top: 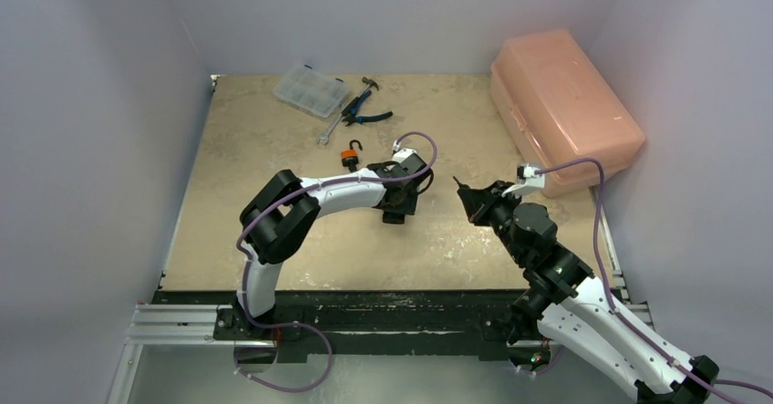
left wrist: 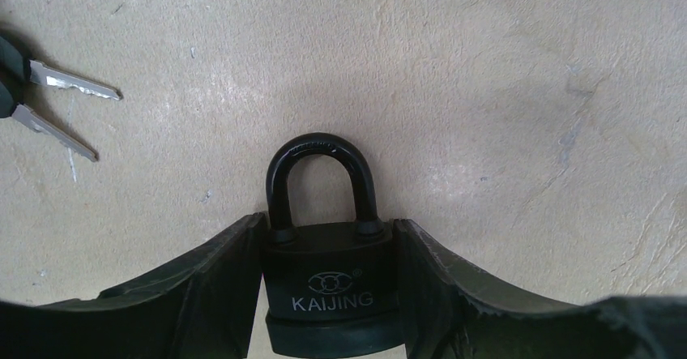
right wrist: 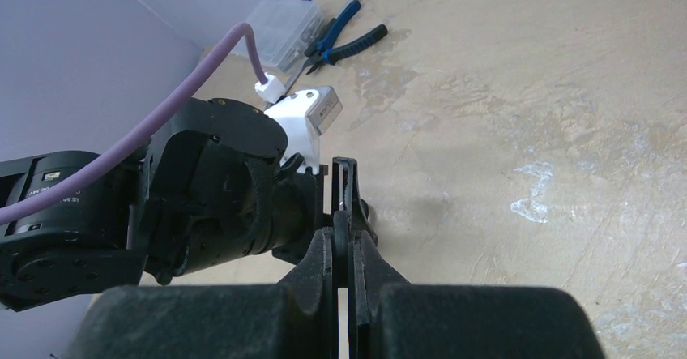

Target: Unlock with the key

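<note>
A black padlock (left wrist: 332, 282) marked KAIJING lies on the table with its shackle (left wrist: 320, 160) closed. My left gripper (left wrist: 328, 225) is shut on it, a finger pressed against each side of the body. From above the left gripper (top: 398, 205) covers the lock. My right gripper (top: 474, 202) hovers just right of it, shut on the black head of a key (right wrist: 344, 185) whose blade sticks out past the tips (right wrist: 347, 241). Two silver key blades (left wrist: 77, 89) show at the left edge of the left wrist view, apart from the lock.
A small orange padlock (top: 350, 155) sits just behind the left gripper. Further back lie a wrench (top: 330, 130), blue-handled pliers (top: 365, 110), a small hammer (top: 369, 83) and a clear organiser box (top: 310, 89). A large pink case (top: 561, 103) fills the right rear.
</note>
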Available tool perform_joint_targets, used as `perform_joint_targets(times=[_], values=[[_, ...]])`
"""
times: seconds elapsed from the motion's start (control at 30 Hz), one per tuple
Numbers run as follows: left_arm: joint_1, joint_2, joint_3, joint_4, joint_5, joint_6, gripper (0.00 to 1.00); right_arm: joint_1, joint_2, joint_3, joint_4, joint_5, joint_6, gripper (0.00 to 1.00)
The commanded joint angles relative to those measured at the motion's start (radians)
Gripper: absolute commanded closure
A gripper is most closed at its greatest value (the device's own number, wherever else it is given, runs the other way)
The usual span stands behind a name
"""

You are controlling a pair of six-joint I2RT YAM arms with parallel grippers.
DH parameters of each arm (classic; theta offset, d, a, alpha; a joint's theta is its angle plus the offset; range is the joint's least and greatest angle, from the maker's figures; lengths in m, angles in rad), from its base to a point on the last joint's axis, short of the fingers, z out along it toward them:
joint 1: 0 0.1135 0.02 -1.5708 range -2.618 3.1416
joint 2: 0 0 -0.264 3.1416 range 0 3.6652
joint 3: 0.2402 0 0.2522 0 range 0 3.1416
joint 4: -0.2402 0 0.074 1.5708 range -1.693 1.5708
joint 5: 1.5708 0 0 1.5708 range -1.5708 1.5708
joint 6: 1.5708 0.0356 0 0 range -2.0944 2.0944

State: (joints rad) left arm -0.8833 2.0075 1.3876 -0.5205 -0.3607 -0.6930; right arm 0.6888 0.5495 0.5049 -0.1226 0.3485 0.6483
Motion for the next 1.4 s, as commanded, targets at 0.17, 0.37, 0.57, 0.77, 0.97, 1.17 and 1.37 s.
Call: perform_joint_targets(times=[0.17,0.37,0.57,0.77,0.97,1.17,1.37], values=[[0.007,-0.103,-0.108,0.116,0.025,-0.057,1.0,0.002,-0.016,0.012,-0.018,-0.003,0.007,1.0],[0.007,-0.289,-0.26,0.321,0.053,-0.105,1.0,0.002,-0.021,0.021,-0.031,0.006,0.006,1.0],[0.014,-0.442,-0.37,0.407,0.051,-0.173,1.0,0.002,-0.008,0.036,-0.035,0.012,0.002,1.0],[0.044,-0.591,-0.461,0.454,0.038,-0.301,1.0,0.002,-0.004,0.04,-0.013,-0.012,0.002,1.0],[0.09,-0.713,-0.554,0.547,0.08,-0.437,1.0,0.001,0.009,0.036,0.057,-0.099,-0.001,1.0],[0.124,-0.75,-0.567,0.555,0.147,-0.531,1.0,0.002,0.064,0.041,0.15,-0.219,0.004,1.0],[0.177,-0.798,-0.648,0.661,0.23,-0.662,1.0,0.014,0.119,0.043,0.216,-0.272,0.031,1.0]])
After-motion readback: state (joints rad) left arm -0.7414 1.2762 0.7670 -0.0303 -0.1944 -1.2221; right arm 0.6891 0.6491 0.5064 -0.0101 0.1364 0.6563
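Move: The key pinched in the right gripper is the left hand's goal: about 15 cm to its right, 4 cm nearer the base and some 20 cm higher. From the left hand, the loose keys lie about 8 cm ahead and 10 cm left, and the orange padlock about 14 cm ahead and 11 cm left, both on the table, slightly lower. The black padlock in the left fingers is about 16 cm left, 6 cm ahead and 20 cm below the right hand. Keep the left grip on the black padlock and lift it off the table about 14 cm, easing back slightly at first, then drifting some 5 cm left. Roll the wrist nearly 50 degrees on the way so the fingers swing from pointing down towards the right gripper. Late on, bring the still-shut right gripper and its key about 4 cm left, turning slightly counter-clockwise. ##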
